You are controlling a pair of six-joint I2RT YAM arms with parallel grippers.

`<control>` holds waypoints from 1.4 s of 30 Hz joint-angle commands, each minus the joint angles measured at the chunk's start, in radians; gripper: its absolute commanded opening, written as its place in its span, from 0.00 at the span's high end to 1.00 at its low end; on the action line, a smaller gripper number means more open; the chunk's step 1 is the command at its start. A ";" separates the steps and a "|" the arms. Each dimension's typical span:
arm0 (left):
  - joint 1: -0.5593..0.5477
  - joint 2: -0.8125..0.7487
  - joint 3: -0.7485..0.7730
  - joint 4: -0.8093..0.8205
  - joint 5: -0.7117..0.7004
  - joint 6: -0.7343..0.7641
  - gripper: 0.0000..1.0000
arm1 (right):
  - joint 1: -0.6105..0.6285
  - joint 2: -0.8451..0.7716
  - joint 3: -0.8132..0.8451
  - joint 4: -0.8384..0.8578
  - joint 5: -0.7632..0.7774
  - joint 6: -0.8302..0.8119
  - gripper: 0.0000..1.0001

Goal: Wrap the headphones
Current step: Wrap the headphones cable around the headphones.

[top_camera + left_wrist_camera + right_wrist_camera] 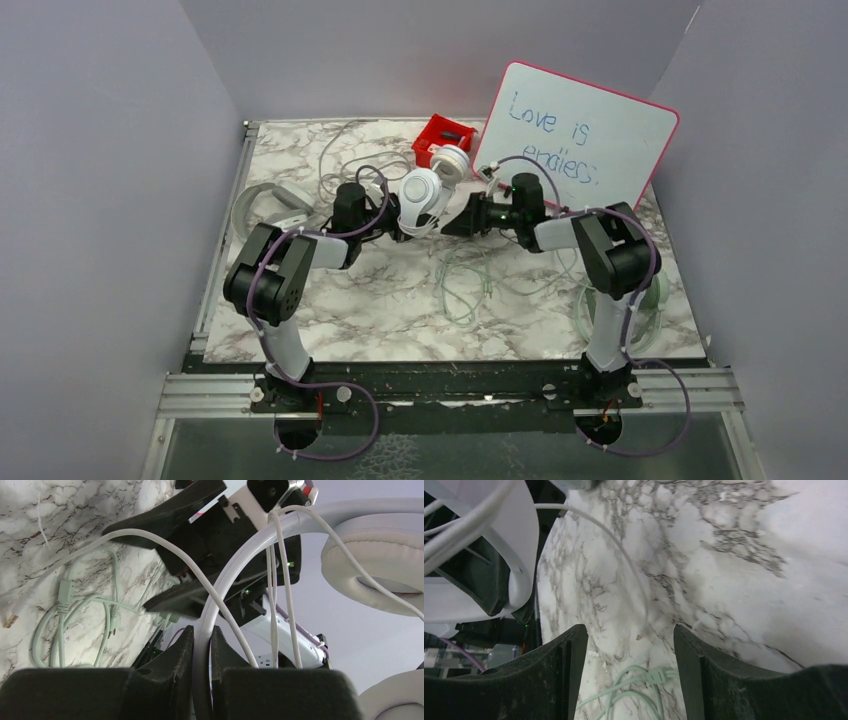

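The white headphones [421,196] hang above the back middle of the table. My left gripper [399,228] is shut on their headband [235,562], which runs up between its pads [186,652]. Both padded cups show at the right of the left wrist view. Their thin white cable [280,580] loops over the band, and a loose length [624,555] trails down to the marble. My right gripper [452,222] faces the left one, just right of the headphones. Its jaws [629,635] stand open with nothing between them.
A mint cable [465,285] lies tangled on the marble table [380,300] below the grippers. A pale pair of headphones [265,205] lies at the left, a mint pair [650,300] at the right edge. A red box [440,138] and a whiteboard [580,135] stand at the back.
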 commanded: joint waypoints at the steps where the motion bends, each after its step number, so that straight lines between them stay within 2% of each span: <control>1: 0.003 -0.051 0.035 0.028 0.028 0.015 1.00 | 0.049 0.067 0.013 0.293 -0.074 0.108 0.34; 15: 0.003 -0.068 0.031 0.028 0.025 0.008 1.00 | 0.084 0.291 0.143 0.404 -0.030 0.240 0.53; 20: 0.003 -0.071 0.029 0.028 0.025 0.010 1.00 | 0.091 0.311 0.117 0.512 -0.033 0.285 0.62; 24: 0.002 -0.073 0.027 0.028 0.026 0.010 1.00 | 0.098 0.328 0.123 0.576 -0.045 0.330 0.63; 25: 0.002 -0.073 0.028 0.028 0.027 0.010 1.00 | 0.100 0.331 0.128 0.571 -0.048 0.326 0.67; 30: 0.002 -0.083 0.025 0.027 0.031 0.011 1.00 | 0.087 0.303 0.099 0.586 -0.014 0.332 0.96; 33: 0.003 -0.098 0.010 0.021 0.036 0.023 1.00 | 0.031 0.253 0.096 0.535 0.013 0.314 1.00; 38: 0.003 -0.167 0.016 -0.145 0.034 0.157 1.00 | -0.102 0.203 0.097 0.493 -0.026 0.314 1.00; 42: 0.003 -0.222 0.070 -0.365 0.003 0.330 1.00 | -0.134 0.127 0.109 0.331 -0.053 0.193 1.00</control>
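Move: From the open right gripper, the headphones' loose cable tail hangs about 6 cm to the left, 1 cm ahead and 1 cm lower. The headband held by the left gripper is some 9 cm left, level fore-and-aft and 5 cm up; the nearer ear cup is about 6 cm left, 7 ahead and 9 up. The green cable lies 13 cm back, 2 right and 9 below. From the left gripper, the tail is roughly 5 cm right, 2 ahead and 6 below. Slide the open right gripper about 6 cm left and dip some 2.5 cm around the hanging cable tail, tilting its fingertips up about 10 degrees, then shut the fingers to pinch the cable. Draw it away from the headphones, some 8 cm right and 5 cm forward, rising at the end. Keep the left gripper's hold on the headband, lifting it only a centimetre or so. ##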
